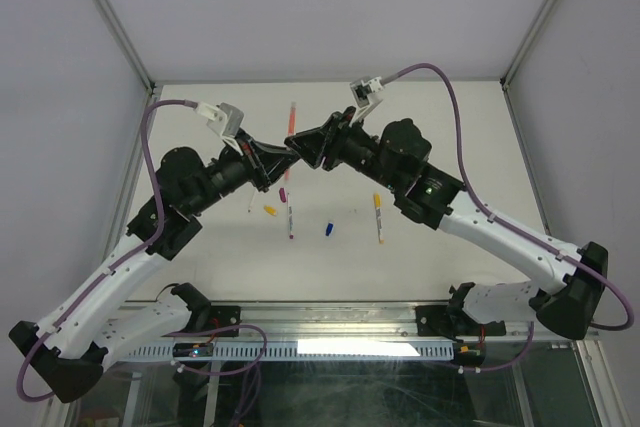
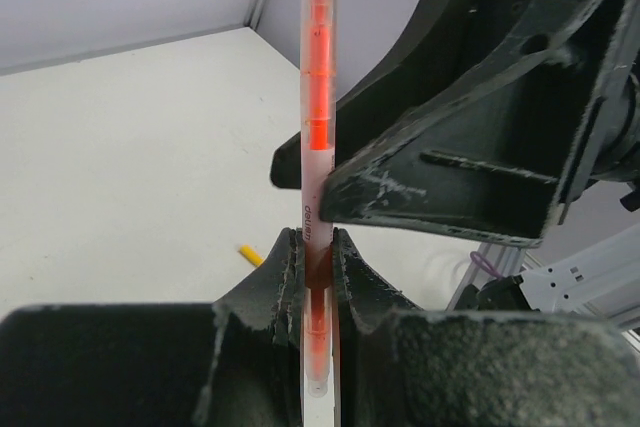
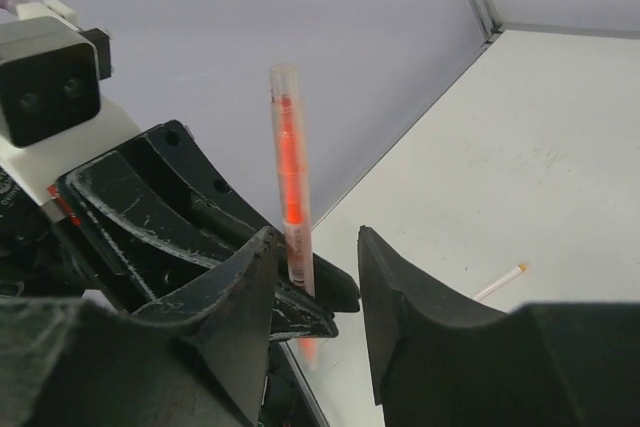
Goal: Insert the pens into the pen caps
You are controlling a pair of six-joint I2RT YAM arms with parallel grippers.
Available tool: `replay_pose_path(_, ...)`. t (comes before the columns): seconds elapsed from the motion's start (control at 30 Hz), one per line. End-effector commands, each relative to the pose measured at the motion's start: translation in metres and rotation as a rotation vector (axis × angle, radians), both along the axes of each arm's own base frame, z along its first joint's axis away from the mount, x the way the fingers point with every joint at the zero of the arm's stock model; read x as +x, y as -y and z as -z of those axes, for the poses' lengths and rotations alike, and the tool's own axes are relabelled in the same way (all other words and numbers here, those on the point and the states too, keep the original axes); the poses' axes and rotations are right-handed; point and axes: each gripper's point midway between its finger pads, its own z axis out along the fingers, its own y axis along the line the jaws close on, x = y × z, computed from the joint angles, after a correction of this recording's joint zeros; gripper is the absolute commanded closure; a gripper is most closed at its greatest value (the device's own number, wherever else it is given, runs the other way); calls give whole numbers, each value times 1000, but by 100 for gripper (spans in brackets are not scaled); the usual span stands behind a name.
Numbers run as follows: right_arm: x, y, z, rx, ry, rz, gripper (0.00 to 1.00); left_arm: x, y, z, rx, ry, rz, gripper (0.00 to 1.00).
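Note:
A white-barrelled pen with a red-orange core is held level above the table, and my left gripper is shut on its near part. My right gripper is open around the same pen. The barrel lies close to one finger, with a clear gap to the other. In the top view both grippers meet mid-table, left and right, with the pen pointing to the far side. I cannot tell whether a cap sits on either end. A yellow pen cap and a blue one lie loose below.
Three more pens lie on the table, one beside a red-pink cap, another orange-tipped to the right. White walls enclose the table on the left, back and right. Purple cables loop over both arms.

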Motion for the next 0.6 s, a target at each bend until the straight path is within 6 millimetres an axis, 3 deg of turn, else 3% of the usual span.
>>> replay_pose_path(0.0,-7,-7,-30,57,48,-50,62,-7,6,-15,-39,44,54,100)
replay_pose_path(0.23,-5,-6,-19,44,26,-36,90,-4,6,-9,-37,20,42,100)
replay_pose_path(0.37,1,4,-12,8,10,24,99,-2,6,-3,-33,3,30,74)
replay_pose_path(0.57,17,35,9,-103,-18,193,100,4,0,15,10,-41,-18,53)
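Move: The orange pen stands upright, still held low down in the left fingers, its middle some 4 cm above that hand. From the right hand, whose open fingers already reach up to it, the pen's middle is about 2 cm left, 1 cm ahead and 1 cm higher. On the table, some 36 cm below the right hand, lie the magenta cap, about 16 cm ahead and 5 cm left, the yellow cap, 12 ahead and 8 left, and the blue cap, 7 ahead and 7 right. The orange pen changes hands: the right hand slips about 1 cm left and down, shuts its fingers on the pen just above the left fingertips, then eases some 1.5 cm right, about as far down and a little forward with it. The left hand sinks about 1.5 cm, fingers still pointing forward-right, and opens to let go once the right has closed. ##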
